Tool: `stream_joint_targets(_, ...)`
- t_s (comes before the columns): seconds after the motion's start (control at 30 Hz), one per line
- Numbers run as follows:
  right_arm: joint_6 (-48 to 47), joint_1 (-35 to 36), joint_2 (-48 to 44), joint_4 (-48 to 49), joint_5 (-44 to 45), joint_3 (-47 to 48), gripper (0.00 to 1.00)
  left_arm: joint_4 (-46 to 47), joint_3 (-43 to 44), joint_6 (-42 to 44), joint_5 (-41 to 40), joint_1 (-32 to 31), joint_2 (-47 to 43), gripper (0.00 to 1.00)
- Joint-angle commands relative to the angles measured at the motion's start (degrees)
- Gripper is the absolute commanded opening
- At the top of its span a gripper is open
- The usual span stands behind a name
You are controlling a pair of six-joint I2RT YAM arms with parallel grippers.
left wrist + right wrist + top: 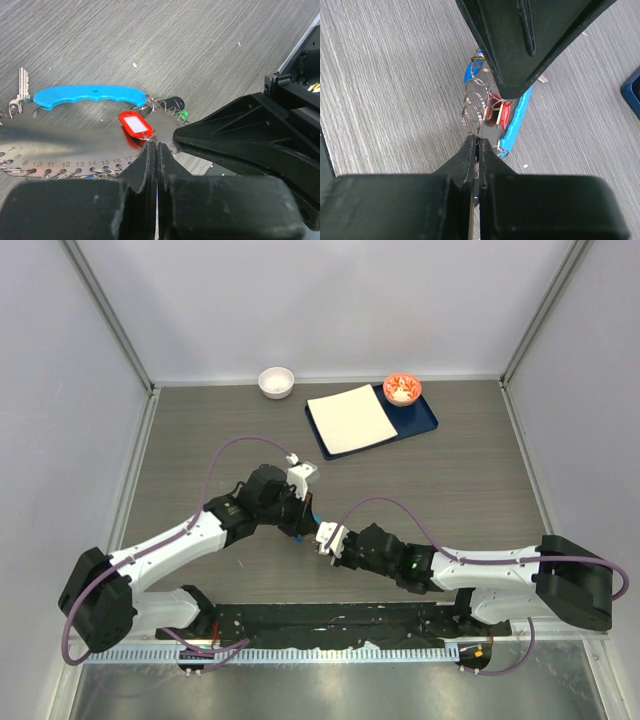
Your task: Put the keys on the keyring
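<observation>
The keyring is a flat grey metal crescent (60, 142) with numbered holes, small split rings (474, 107) and a light blue plastic piece (90, 95). It is held just above the table at mid-table (312, 514). One silver key (21, 85) hangs at its left end. A red tag (134, 125), a black tag (172, 103) and a green one (183, 115) hang near its right end. My left gripper (156, 145) is shut, its tips at the red tag's little ring; whether the ring is pinched does not show. My right gripper (476, 137) is shut on the metal edge of the keyring.
At the back of the table stand a white bowl (276, 381) and a dark blue tray (425, 420). The tray carries a white square sheet (350, 418) and a red bowl (402, 389). The two grippers meet tip to tip, close together. Pale walls enclose the table.
</observation>
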Motion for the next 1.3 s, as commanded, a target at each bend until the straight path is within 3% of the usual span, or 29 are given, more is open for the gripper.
stream_joint_targets(0.0,3.41,0.26,-0.58,-2.04,-1.92,-0.71,0.08,3.86,-1.4,2.2,1.43,0.31,-2.67,0.0)
stream_joint_targets(0.1,5.78,0.35,-3.38,-1.17,-2.36,-0.89,0.19,10.88,-6.4,3.79,2.4,0.22,-6.7,0.0)
stream_joint_targets(0.3,9.73,-0.7,-10.34,-0.55,0.27,-1.68,0.31,31.0,-19.22,6.08,4.42,0.31,-14.27,0.0)
stream_joint_targets(0.4,11.58,-2.55,-13.59,0.32,-3.23,-1.94,0.38,40.31,-24.06,7.31,5.82,0.31,-17.17,0.0)
stream_joint_targets(0.53,14.31,-5.89,-15.0,2.17,-9.11,-2.12,0.44,45.96,-27.58,8.63,6.7,0.22,-19.02,0.0)
stream_joint_targets(0.83,15.45,-8.44,-5.43,3.93,-12.64,-1.24,0.43,50.8,-30.76,10.74,5.92,0.31,-21.22,0.0)
stream_joint_targets(1.0,17.47,-6.78,1.16,8.13,-20.73,-1.32,0.41,55.53,-32.34,10.83,3.63,0.31,-20.0,0.0)
stream_joint_targets(1.1,18.97,-6.24,0.73,8.42,-19.86,-1.24,0.41,57.74,-33.31,11.36,3.8,0.31,-19.03,0.0)
stream_joint_targets(1.27,17.91,-7.9,-5.32,8.32,-11.25,-2.64,0.42,62.31,-35.33,11.79,6.88,0.31,-18.85,0.0)
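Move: The left gripper is shut at the keyring's rim: the numbered plate's middle lies some 4 cm ahead and 4 cm below it, the red tag about 1 cm ahead, 1 cm right and 2 cm lower, the blue handle roughly 4 cm ahead, 2 cm right and 5 cm lower. From the right gripper, which still pinches rings at the near end, the plate's middle is about 6 cm ahead, 2 cm left and a touch lower; the red tag is 4 cm ahead, 1 cm left, level in height. Open the right fingers a little under halfway to let go of the rings, lift that gripper about 6 cm clear, then bring it down and back again over the keyring's near end, fingers staying open. Meanwhile keep the left gripper shut on the rim, draw it some 2.5 cm back and slightly left, then raise it about 2 cm, tipping its fingers upward through some 40 degrees. ##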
